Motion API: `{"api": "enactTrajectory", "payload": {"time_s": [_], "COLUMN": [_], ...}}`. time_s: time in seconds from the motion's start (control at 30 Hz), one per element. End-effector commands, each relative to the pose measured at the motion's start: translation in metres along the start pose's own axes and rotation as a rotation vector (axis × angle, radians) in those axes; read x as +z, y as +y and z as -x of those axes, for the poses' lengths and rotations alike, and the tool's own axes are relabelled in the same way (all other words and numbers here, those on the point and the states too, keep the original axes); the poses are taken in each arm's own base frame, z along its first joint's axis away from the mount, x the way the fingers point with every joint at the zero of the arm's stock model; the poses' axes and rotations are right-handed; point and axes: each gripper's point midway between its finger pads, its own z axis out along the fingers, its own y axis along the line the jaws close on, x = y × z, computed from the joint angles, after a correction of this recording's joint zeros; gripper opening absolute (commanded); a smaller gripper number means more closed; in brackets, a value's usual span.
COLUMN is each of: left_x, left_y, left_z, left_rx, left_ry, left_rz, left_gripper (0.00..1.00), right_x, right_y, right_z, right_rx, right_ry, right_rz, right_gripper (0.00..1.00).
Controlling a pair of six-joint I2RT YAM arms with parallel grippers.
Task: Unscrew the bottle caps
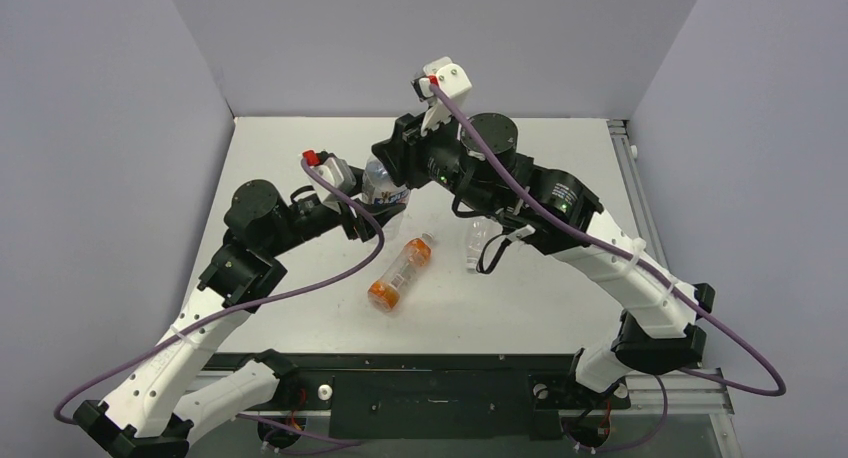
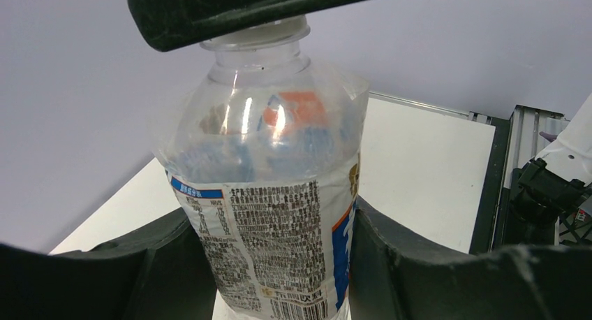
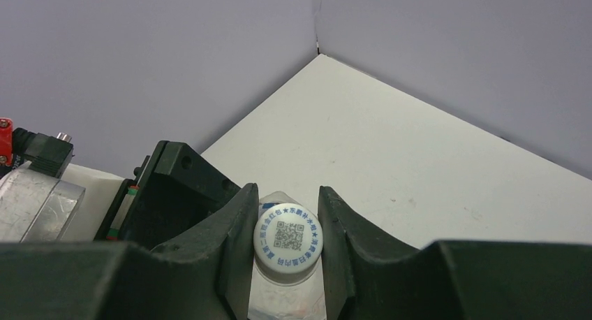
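A clear labelled bottle (image 1: pixel 385 186) (image 2: pixel 272 194) is held upright well above the table. My left gripper (image 1: pixel 368 214) (image 2: pixel 279 264) is shut on its body, one finger (image 2: pixel 105 278) pressing each side of the label. The bottle's white cap (image 3: pixel 287 236), printed with a QR code, sits on its neck. My right gripper (image 1: pixel 398 160) (image 3: pixel 287 237) reaches in from the right and is shut on that cap, both fingers touching its rim. In the top view and the left wrist view the right gripper's finger (image 2: pixel 209 12) hides this cap.
An orange bottle (image 1: pixel 398 275) lies on its side on the white table (image 1: pixel 560 308), its whitish cap (image 1: pixel 425 239) pointing away. A second clear bottle (image 1: pixel 478 240) lies partly under my right forearm. Grey walls close off the back and both sides. A metal rail (image 1: pixel 625 148) runs along the table's right edge.
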Motion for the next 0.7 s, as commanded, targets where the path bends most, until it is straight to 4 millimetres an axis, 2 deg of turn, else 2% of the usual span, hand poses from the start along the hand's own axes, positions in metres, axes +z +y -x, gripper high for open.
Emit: {"api": "enactTrajectory", "payload": {"time_s": [0.0,0.03,0.07,0.1,0.13,0.17,0.2,0.23,0.27,0.3,0.4,0.5,0.57,0.6,0.67], "left_x": [-0.002,-0.002,-0.004,-0.005,-0.008,-0.009,-0.012,-0.015,-0.017,-0.02,-0.025,-0.028,-0.028,-0.028,-0.025], "left_y": [-0.014,-0.018,-0.027,-0.032,-0.041,-0.046,-0.056,-0.061,-0.07,-0.075,-0.093,-0.101,-0.102,-0.1,-0.096], "left_z": [0.007,0.011,0.014,0.018,0.024,0.032,0.035,0.041,0.042,0.046,0.039,0.032,0.033,0.034,0.033], "left_rx": [-0.013,-0.029,-0.039,-0.067,-0.073,-0.094,-0.104,-0.135,-0.147,-0.173,-0.219,-0.255,-0.254,-0.25,-0.23], "left_ry": [-0.028,-0.039,-0.048,-0.059,-0.078,-0.102,-0.107,-0.116,-0.111,-0.108,-0.059,-0.025,-0.027,-0.031,-0.036], "left_rz": [-0.069,-0.089,-0.13,-0.153,-0.2,-0.227,-0.279,-0.304,-0.352,-0.379,-0.497,-0.556,-0.564,-0.556,-0.528], "left_gripper": [0.14,0.14,0.14,0.14,0.14,0.14,0.14,0.14,0.14,0.14,0.15,0.15,0.14,0.14,0.13], "right_x": [-0.027,-0.029,-0.039,-0.041,-0.052,-0.055,-0.069,-0.073,-0.084,-0.088,-0.105,-0.116,-0.113,-0.11,-0.097], "right_y": [0.009,0.006,0.025,0.019,0.033,0.029,0.042,0.039,0.047,0.044,0.05,0.059,0.058,0.053,0.028], "right_z": [0.04,0.043,0.045,0.05,0.051,0.054,0.057,0.059,0.062,0.065,0.077,0.078,0.074,0.071,0.069], "right_rx": [0.003,-0.001,-0.01,-0.004,-0.01,-0.005,-0.017,-0.002,-0.014,0.011,0.0,-0.006,-0.009,-0.001,0.006], "right_ry": [-0.106,-0.114,-0.12,-0.138,-0.158,-0.174,-0.208,-0.221,-0.255,-0.261,-0.304,-0.287,-0.271,-0.256,-0.254], "right_rz": [0.12,0.146,0.284,0.303,0.415,0.445,0.559,0.586,0.662,0.683,0.796,0.88,0.878,0.849,0.699], "right_gripper": [0.0,0.0,0.0,0.0,0.0,0.0,0.0,0.0,0.0,0.0,0.0,0.0,0.0,0.0,0.0]}}
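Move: The right hand already has the white cap between its closed fingers. The middle of the upright clear bottle is some 11 cm below that cap. The left hand grips the bottle, with the cap about 9 cm above. On the table, far below the right hand, the orange bottle lies roughly 5 cm farther out and level sideways, the lying clear bottle about 16 cm ahead and 18 cm right. Still pinching the cap, the right hand twists it about 40 degrees counter-clockwise while drawing back, then also rises some 6 cm and drifts right, off the neck. The left hand keeps its grip on the bottle body and counter-turns about 30 degrees clockwise, travelling back some 9 cm and a little right. ##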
